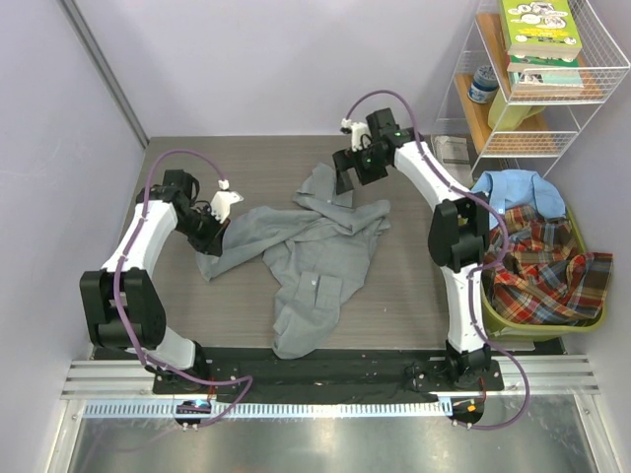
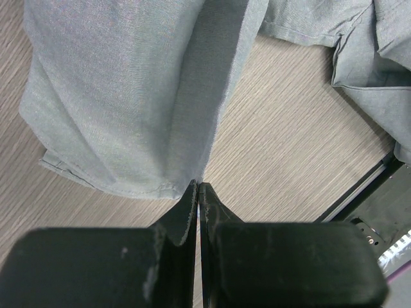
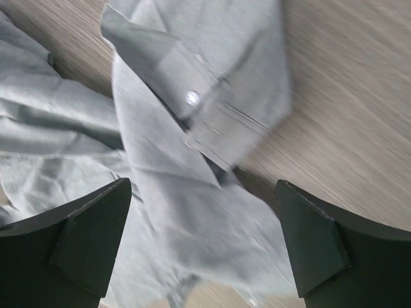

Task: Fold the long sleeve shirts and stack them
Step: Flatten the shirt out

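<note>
A plain grey long sleeve shirt (image 1: 315, 256) lies crumpled across the middle of the table. My left gripper (image 1: 210, 235) is at its left edge. In the left wrist view the gripper (image 2: 198, 186) is shut, its tips pinching the hem of the grey shirt (image 2: 128, 96), and a raised fold runs up from them. My right gripper (image 1: 345, 177) hovers over the shirt's far part. Seen from the right wrist, it (image 3: 204, 186) stands wide open above a buttoned cuff (image 3: 218, 122), holding nothing. A light blue shirt (image 1: 518, 192) and a red-green plaid shirt (image 1: 537, 266) lie in a bin.
The green bin (image 1: 537, 325) stands at the table's right edge. A white wire shelf (image 1: 592, 108) with books stands behind it, and a paper sheet (image 1: 454, 148) lies at the back right. A black strip (image 1: 325, 370) lines the near edge. Walls close in on the left and back.
</note>
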Available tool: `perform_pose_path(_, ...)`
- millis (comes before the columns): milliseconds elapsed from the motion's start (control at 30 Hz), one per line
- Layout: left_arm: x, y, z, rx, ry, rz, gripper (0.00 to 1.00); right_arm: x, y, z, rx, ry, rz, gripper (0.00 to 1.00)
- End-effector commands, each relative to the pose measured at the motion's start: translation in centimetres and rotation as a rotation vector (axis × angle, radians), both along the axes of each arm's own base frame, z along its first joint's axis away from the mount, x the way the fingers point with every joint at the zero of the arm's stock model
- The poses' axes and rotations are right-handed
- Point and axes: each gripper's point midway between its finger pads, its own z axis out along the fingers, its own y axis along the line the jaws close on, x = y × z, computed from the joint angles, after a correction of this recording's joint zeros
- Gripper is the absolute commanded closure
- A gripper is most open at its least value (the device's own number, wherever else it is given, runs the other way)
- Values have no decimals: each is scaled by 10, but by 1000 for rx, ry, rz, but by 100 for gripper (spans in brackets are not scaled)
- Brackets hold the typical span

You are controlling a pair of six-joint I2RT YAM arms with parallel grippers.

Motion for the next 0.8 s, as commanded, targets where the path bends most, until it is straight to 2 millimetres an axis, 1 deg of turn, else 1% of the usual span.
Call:
perform_pose_path(0,3,-2,11,-19,-41,9,100,11,30,-10,-12,-29,-67,0)
perform_pose_path(67,2,-1,8,-12,-40,8,100,14,34,-19,-47,-43,-88,0)
perform_pose_path(133,2,-1,6,-11,-38,5,100,22,37,-24,-79,-70,-135,0)
perform_pose_path(200,3,0,4,-7,-37,11,100,28,36,-35,-109,-73,-184,0)
perform_pose_path(233,3,-1,3,-11,-32,13,100,31,36,-35,-118,-78,-210,0)
perform_pose_path(267,3,-1,2,-7,-31,15,100,33,33,-39,-136,-80,-226,0)
perform_pose_path(300,4,0,1,-6,-34,18,100,33,30,-49,-160,-69,-233,0)
perform_pose_path(367,4,2,0,5,-38,19,100,36,17,-56,-227,-83,-269,0)
perform_pose_path(400,5,2,0,9,-44,20,100,34,12,-58,-248,-74,-270,2)
perform_pose_path(433,5,4,0,15,-44,23,100,33,4,-61,-267,-70,-278,13)
perform_pose_path(467,6,7,-1,25,-45,36,100,32,-1,-61,-275,-65,-275,22)
perform_pose_path(500,8,7,0,27,-51,44,100,32,-7,-53,-271,-69,-282,31)
perform_pose_path(533,10,8,1,25,-54,52,100,32,-13,-50,-265,-64,-288,53)
perform_pose_path(567,13,11,3,21,-59,66,100,36,-24,-45,-251,-59,-302,61)
perform_pose_path(600,14,12,5,15,-60,75,100,37,-31,-37,-245,-65,-309,74)
perform_pose_path(633,16,13,6,10,-58,84,100,39,-36,-23,-233,-87,-320,87)
perform_pose_path(667,18,13,11,8,-67,88,100,39,-39,-14,-179,-72,-308,99)
perform_pose_path(733,23,14,17,-1,-86,103,100,38,-43,2,-117,-80,-258,99)
perform_pose_path(767,26,15,23,-3,-98,104,100,37,-44,24,-66,-101,-244,99)
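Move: Below the open right hand, about 8 cm down, 2 cm ahead and 1 cm to its left, lies the free edge of the shirt's buttoned flap. The far end of the sleeve fold is some 2 cm back and 7 cm right of that hand, and the pockets are about 23 cm back and 6 cm left, both just as low. From the left hand the flap edge is roughly 20 cm ahead and 26 cm right, 7 cm lower. Dipping about 8 cm onto the buttoned flap, the right hand first swings some 4 cm left with its fingers wide, then sweeps about 7 cm back right and slightly forward as they shut, pinching the flap's edge. The wrist turns about 15 degrees clockwise and brings the fingers steeper. The left hand keeps its pinch on the other sleeve's end. ##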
